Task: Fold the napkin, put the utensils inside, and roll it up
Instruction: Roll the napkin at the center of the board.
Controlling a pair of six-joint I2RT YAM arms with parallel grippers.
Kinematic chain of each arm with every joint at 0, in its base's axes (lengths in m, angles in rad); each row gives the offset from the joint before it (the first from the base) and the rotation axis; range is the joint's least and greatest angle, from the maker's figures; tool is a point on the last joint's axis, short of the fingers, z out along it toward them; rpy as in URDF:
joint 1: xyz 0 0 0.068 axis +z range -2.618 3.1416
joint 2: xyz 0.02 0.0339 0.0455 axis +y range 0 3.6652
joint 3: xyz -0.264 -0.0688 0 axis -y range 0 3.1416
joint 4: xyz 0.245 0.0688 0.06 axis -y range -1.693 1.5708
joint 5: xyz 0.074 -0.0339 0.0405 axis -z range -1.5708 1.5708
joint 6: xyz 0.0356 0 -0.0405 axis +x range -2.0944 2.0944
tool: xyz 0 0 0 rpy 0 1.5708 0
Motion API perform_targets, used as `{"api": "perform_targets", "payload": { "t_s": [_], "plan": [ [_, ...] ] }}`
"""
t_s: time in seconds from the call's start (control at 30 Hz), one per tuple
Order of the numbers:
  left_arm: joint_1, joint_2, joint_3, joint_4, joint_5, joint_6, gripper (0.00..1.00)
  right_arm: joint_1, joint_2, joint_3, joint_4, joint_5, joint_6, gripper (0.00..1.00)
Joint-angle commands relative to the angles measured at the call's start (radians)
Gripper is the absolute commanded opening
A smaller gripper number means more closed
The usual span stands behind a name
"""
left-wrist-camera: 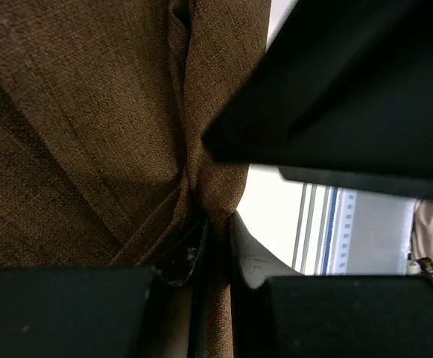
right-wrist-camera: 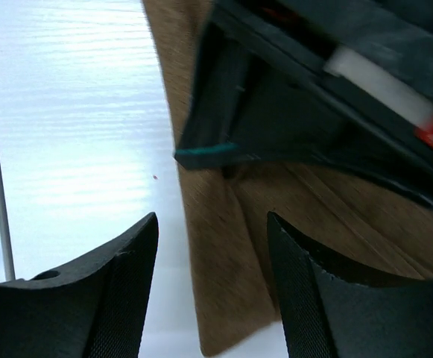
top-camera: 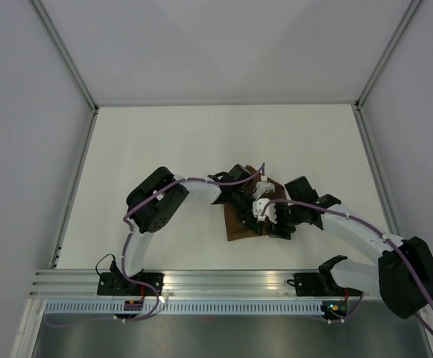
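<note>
The dark-brown napkin lies folded at the table's middle, mostly covered by both arms. In the left wrist view it fills about the left half of the picture, and my left gripper is shut on a raised fold of it. My left gripper and right gripper meet over the cloth. My right gripper stands open just above the napkin's edge and corner, nothing between its fingers. The left gripper's body crosses right in front of it. The utensils are hidden.
The white table is bounded by grey walls at the left, right and back. An aluminium rail runs along the near edge, with both arm bases on it. The right arm's dark body hangs close over the left gripper.
</note>
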Motion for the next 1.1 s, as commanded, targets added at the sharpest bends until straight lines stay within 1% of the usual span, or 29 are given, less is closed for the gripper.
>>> {"api": "perform_targets", "payload": {
  "t_s": [0.0,0.07,0.2,0.3,0.33,0.4,0.43,0.5,0.53,0.6,0.63,0.7,0.73,0.8,0.93,1.0,1.07],
  "plan": [
    [-0.004,0.085,-0.020,-0.108,-0.032,-0.020,0.02,0.113,0.017,-0.043,0.193,0.124,0.074,0.66],
    [-0.001,0.094,-0.012,-0.110,-0.029,-0.023,0.02,0.149,0.055,-0.043,0.219,0.140,0.097,0.66],
    [0.007,0.102,-0.003,-0.112,-0.020,-0.030,0.02,0.183,0.086,-0.036,0.241,0.155,0.112,0.66],
    [0.011,0.108,0.006,-0.112,-0.013,-0.039,0.02,0.203,0.110,-0.030,0.239,0.152,0.121,0.62],
    [0.013,0.109,0.008,-0.112,-0.010,-0.039,0.02,0.206,0.119,-0.028,0.238,0.150,0.123,0.59],
    [0.014,0.112,0.011,-0.108,-0.006,-0.044,0.02,0.210,0.149,-0.030,0.239,0.146,0.125,0.55],
    [0.014,0.114,0.014,-0.110,-0.003,-0.046,0.02,0.210,0.159,-0.028,0.235,0.146,0.125,0.49],
    [0.016,0.117,0.016,-0.112,-0.006,-0.047,0.03,0.210,0.182,-0.028,0.227,0.137,0.125,0.43],
    [0.017,0.117,0.017,-0.112,-0.003,-0.049,0.03,0.210,0.187,-0.028,0.224,0.134,0.125,0.33],
    [0.019,0.108,0.014,-0.112,-0.007,-0.052,0.07,0.210,0.199,-0.022,0.206,0.126,0.123,0.26],
    [0.022,0.102,0.013,-0.112,-0.009,-0.053,0.13,0.208,0.205,-0.016,0.181,0.114,0.120,0.20],
    [0.022,0.063,0.003,-0.107,-0.018,-0.059,0.24,0.205,0.231,-0.001,0.155,0.094,0.102,0.16],
    [0.024,0.046,-0.001,-0.104,-0.024,-0.065,0.35,0.193,0.251,0.010,0.131,0.066,0.097,0.15],
    [0.028,-0.012,-0.015,-0.084,-0.033,-0.075,0.44,0.171,0.279,0.026,0.106,0.029,0.071,0.15],
    [0.048,-0.088,-0.024,-0.075,-0.073,-0.121,0.49,0.093,0.378,0.075,0.015,-0.072,0.007,0.15],
    [0.057,-0.118,-0.030,-0.075,-0.093,-0.130,0.49,0.070,0.406,0.094,-0.012,-0.093,-0.016,0.14],
    [0.063,-0.162,-0.037,-0.072,-0.145,-0.150,0.50,0.042,0.441,0.130,-0.066,-0.123,-0.047,0.14]
  ]
}}
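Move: The right hand, open and empty, is above the napkin's near rolled edge. The stretch it goes for is about 3 cm to its left, 1 cm back and 4 cm below; the left fingertips grip the same edge some 5 cm to its left, also 4 cm below. The napkin's near right corner is around 4 cm right, 1 cm back and 4 cm below. For the left hand, already pinching the edge, that stretch is about 3 cm right at grip height; the near left corner is roughly 9 cm left, 4 cm back and 1 cm below. Down and to its left, about 5 cm in all, the right hand drops onto the near rolled edge just right of the left fingers, shuts on it and pinches it, then tips some 15 degrees while holding. The left hand keeps its pinch in place until the right has closed, then opens and eases off left and forward, rising slightly, about 3 cm. ##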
